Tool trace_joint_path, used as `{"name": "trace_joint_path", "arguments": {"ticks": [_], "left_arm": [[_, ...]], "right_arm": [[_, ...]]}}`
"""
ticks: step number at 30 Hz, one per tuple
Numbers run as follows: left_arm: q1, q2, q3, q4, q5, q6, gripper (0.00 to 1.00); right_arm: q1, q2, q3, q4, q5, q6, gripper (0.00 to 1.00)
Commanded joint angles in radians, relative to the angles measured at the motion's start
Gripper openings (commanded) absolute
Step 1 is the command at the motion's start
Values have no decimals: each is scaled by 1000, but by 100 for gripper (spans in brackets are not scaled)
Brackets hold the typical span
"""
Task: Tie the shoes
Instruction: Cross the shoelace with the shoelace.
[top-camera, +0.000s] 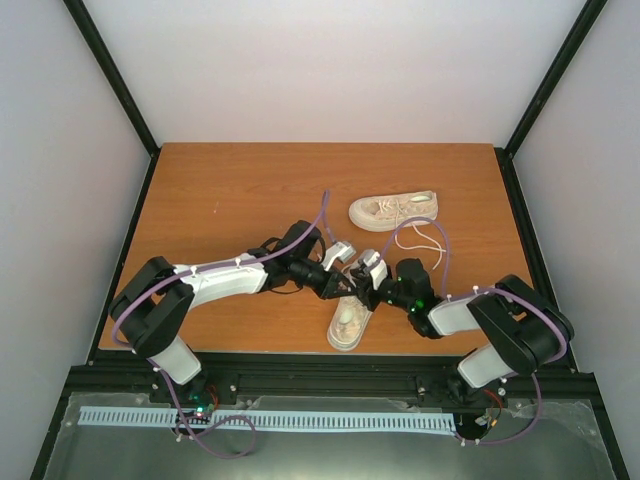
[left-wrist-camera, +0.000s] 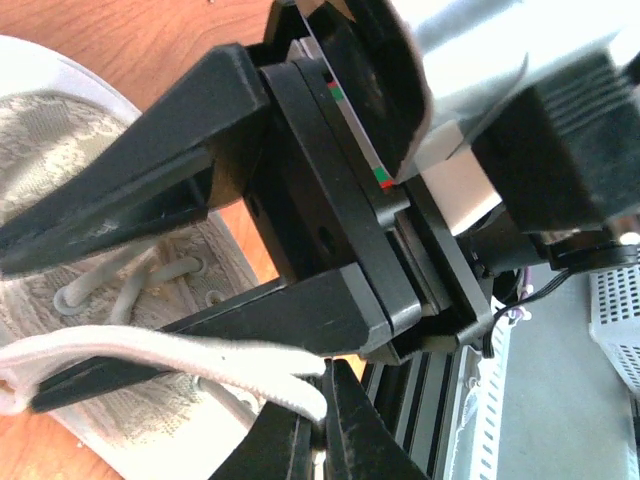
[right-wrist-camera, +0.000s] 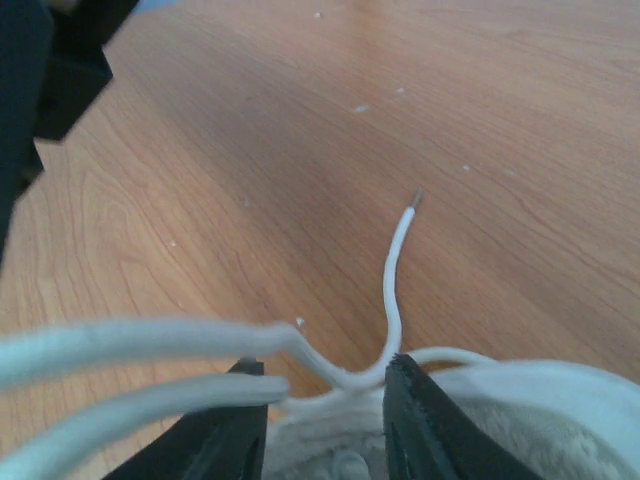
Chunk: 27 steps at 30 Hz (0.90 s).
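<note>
One cream shoe (top-camera: 350, 318) stands near the table's front edge, heel toward the arm bases. The other shoe (top-camera: 392, 210) lies behind it, its white laces (top-camera: 425, 238) trailing loose on the wood. Both grippers meet over the near shoe's lacing. My left gripper (left-wrist-camera: 322, 385) is shut on a white lace (left-wrist-camera: 180, 355) curving loosely above the shoe. My right gripper (right-wrist-camera: 325, 375) stands open just above the shoe (right-wrist-camera: 520, 420). Lace strands (right-wrist-camera: 130, 340) run across the gap between its fingers. A free lace end (right-wrist-camera: 398, 260) curls up over the table.
The wooden table (top-camera: 230, 190) is walled in by white panels and black frame posts. A black rail (top-camera: 330, 375) runs along the near edge by the arm bases. The arms' purple cables (top-camera: 322, 215) loop above the shoes.
</note>
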<state>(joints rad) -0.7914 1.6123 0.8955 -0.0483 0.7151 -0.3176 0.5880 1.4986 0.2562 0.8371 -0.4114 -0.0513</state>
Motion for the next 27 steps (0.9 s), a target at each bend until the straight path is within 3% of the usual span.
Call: {"name": "trace_joint_path", "arguments": {"ticks": [1, 4, 7, 10, 16, 27], "left_arm": [[-3, -25, 19, 56, 32, 8, 1], [-3, -26, 19, 56, 30, 8, 1], [-3, -31, 16, 56, 20, 6, 1], [-3, -44, 11, 54, -10, 2, 1], [-3, -74, -9, 55, -127, -17, 1], [-3, -42, -17, 91, -118, -62, 1]], "right_arm": [[36, 7, 33, 95, -30, -37, 24], [38, -2, 34, 90, -9, -29, 10], [38, -29, 44, 19, 50, -16, 3], [38, -100, 6, -15, 142, 17, 3], [38, -299, 12, -313, 325, 103, 3], [46, -448, 251, -929, 512, 230, 4]]}}
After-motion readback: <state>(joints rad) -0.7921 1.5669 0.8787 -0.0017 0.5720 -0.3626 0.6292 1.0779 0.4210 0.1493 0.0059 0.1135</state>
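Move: Just at the right hand's half-open fingers is the doubled lace to be pinched, about 1 cm ahead, 1 cm left and 1 cm up. The near shoe's middle sits roughly 7 cm back, 1 cm right and 4 cm below; the other shoe lies some 14 cm ahead, 10 cm right and 4 cm down. From the left fingers, already shut on lace, that pinching spot is about 5 cm ahead, level sideways and 3 cm below. Closing on the doubled lace with a small nudge left and up, the right fingers pinch it, then draw it away from the left fingertips, some 6 cm to the right and 4 cm up with a little forward, the wrist swinging about 25 degrees clockwise. The left hand keeps its pinch and follows about 2 cm forward, turning slightly counter-clockwise. ##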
